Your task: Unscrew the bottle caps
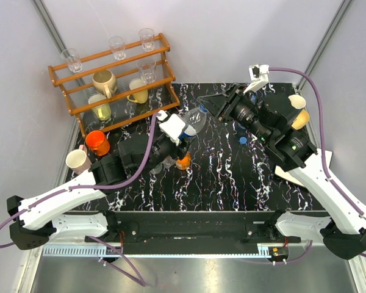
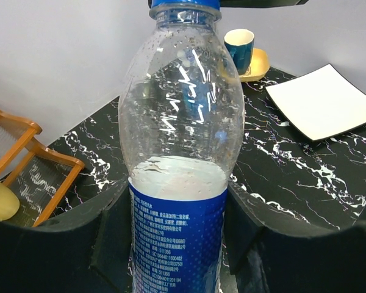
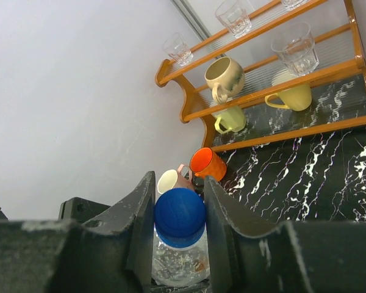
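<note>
My left gripper (image 2: pixel 178 227) is around a clear bottle (image 2: pixel 180 140) with a blue label, holding it by the lower body, tilted above the table. Its blue cap (image 3: pixel 179 213) sits between the fingers of my right gripper (image 3: pixel 179 215), which press on it from both sides. In the top view this bottle (image 1: pixel 194 119) hangs mid-table between the left gripper (image 1: pixel 180 132) and the right gripper (image 1: pixel 210 108). A squat orange bottle (image 1: pixel 183 162) stands on the table just under the left wrist. The other bottles are hidden.
A wooden rack (image 1: pixel 116 79) with glasses and mugs stands at the back left. An orange cup (image 1: pixel 97 141) and a pink cup (image 1: pixel 78 160) sit beside it. A loose blue cap (image 1: pixel 243 140) lies mid-table. On the right are a white plate (image 2: pixel 323 101) and a cup on a yellow saucer (image 2: pixel 250 58).
</note>
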### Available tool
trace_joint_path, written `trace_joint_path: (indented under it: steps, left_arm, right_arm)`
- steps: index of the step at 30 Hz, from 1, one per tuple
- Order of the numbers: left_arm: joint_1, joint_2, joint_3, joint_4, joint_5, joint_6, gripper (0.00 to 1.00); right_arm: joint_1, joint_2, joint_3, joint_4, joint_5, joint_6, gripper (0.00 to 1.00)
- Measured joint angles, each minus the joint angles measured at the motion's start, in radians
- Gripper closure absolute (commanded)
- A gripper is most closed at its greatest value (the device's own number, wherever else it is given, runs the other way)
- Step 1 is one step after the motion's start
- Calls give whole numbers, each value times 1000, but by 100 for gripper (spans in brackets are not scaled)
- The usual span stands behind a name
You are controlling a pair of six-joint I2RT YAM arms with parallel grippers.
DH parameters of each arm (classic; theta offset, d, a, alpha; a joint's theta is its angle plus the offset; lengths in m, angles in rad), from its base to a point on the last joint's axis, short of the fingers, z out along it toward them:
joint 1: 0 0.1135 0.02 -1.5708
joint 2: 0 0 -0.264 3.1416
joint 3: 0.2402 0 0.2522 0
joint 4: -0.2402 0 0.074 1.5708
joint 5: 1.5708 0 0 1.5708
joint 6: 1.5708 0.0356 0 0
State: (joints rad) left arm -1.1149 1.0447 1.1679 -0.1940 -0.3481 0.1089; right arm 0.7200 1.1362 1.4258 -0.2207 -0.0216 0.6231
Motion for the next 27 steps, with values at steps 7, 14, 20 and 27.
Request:
trace_joint_path:
  steps: [7,14,20,27]
  left_arm:
    - [6,-11,0,-29,79,-5,43]
    - [58,-48,3,-59,400,-55,43]
    - [159,-64,3,-49,770,-137,44]
    - [290,-69,-1,32,1123,-283,45]
  right_arm:
    - [-2,-10,1,-4,-76,-69,100]
    - [-3,-41,56,-50,-332,-268,100]
    - [-2,-84,77,-87,-547,-428,100]
    - [-2,-122,84,-100,-706,-549,100]
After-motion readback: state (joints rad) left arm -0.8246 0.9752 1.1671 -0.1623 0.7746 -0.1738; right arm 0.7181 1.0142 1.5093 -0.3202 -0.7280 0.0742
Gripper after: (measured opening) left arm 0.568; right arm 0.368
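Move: I already have the bottle in my left hand and its blue cap between my right fingers. From my left hand the cap is some 5 cm ahead, 8 cm to the right and 9 cm up. The orange bottle stands about 1 cm ahead of my left hand, not off to either side, roughly 18 cm below; the green bottle is level with that hand, 12 cm to its left and 12 cm below. Keeping both grips, I draw the bottle back towards myself with both hands together: my left about 11 cm, my right about 14 cm, each rising slightly. My left hand swings clockwise until its fingers point right; my right swings counter-clockwise and rolls, its fingers ending up pointing nearly straight left, still pinching the cap. ##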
